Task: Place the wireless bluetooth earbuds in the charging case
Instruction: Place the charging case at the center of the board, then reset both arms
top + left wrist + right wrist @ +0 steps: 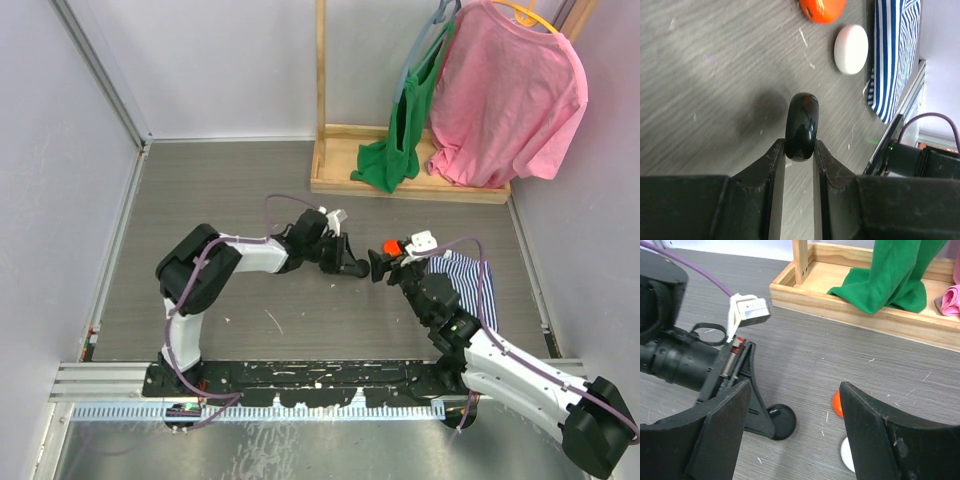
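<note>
My left gripper is shut on a glossy black round charging case, pinched on edge between the fingertips, low over the grey table. From the right wrist the same black case shows at the tip of the left fingers. My right gripper stands open and empty just above and to the right of it, facing the left gripper. An orange case and a white case lie flat, both closed, beyond the black one. No earbuds show in any view.
A blue-and-white striped cloth lies right of the cases. A wooden clothes stand with a green garment and a pink shirt stands at the back right. Grey walls close in both sides.
</note>
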`<action>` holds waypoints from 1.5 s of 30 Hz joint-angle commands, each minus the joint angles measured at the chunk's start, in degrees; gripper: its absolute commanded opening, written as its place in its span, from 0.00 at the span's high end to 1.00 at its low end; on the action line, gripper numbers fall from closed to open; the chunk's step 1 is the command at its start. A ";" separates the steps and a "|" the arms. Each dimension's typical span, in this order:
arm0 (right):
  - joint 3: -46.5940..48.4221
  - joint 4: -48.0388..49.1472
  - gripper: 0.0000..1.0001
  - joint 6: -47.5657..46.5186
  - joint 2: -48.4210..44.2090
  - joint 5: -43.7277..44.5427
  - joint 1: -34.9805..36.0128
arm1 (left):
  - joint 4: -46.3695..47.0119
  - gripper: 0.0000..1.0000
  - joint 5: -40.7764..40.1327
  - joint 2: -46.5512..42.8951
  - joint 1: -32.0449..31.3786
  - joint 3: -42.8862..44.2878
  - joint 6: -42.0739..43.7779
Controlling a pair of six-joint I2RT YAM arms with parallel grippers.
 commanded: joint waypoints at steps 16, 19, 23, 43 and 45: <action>-0.24 4.33 0.23 -0.46 -2.57 4.52 -0.22 | -11.49 0.32 -11.12 3.92 -2.23 10.24 2.41; 0.39 2.91 0.23 -0.17 -2.97 4.81 -0.26 | -13.28 0.26 -14.59 0.95 -1.63 8.18 3.50; 2.11 -0.94 0.22 0.76 -4.26 5.43 -0.19 | -15.10 0.19 -18.63 -3.73 0.05 4.66 4.94; 15.99 -32.23 0.00 14.13 -14.46 13.92 -0.22 | -32.17 0.02 -25.11 -55.87 30.21 -21.04 12.83; 18.93 -36.78 0.00 15.83 -14.72 14.23 -0.25 | -36.22 0.02 -25.87 -62.48 30.40 -20.50 12.57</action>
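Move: The black charging case is already in the left fingers, just above the board; the empty spot it is taken to lies about 5 cm to that hand's right, 2 cm ahead and some 2 cm lower. The orange case stands about 4 cm farther right of this spot and 4 cm farther out, and the white case 8 cm to its right and 2 cm nearer. From the right hand the spot is about 3 cm left, 2 cm ahead and 15 cm below. The left hand carries the black case about 4 cm right, a little forward and 1 cm down onto the board beside the orange case, spreads its fingers to let go, then sweeps some 33 cm left, away from the three cases, low at first and climbing about 9 cm near the end while turning some 40 degrees counter-clockwise. The empty right hand barely shifts at first, then draws up about 5 cm, rightward and slightly back, its fingers opening from mostly to fully wide. ##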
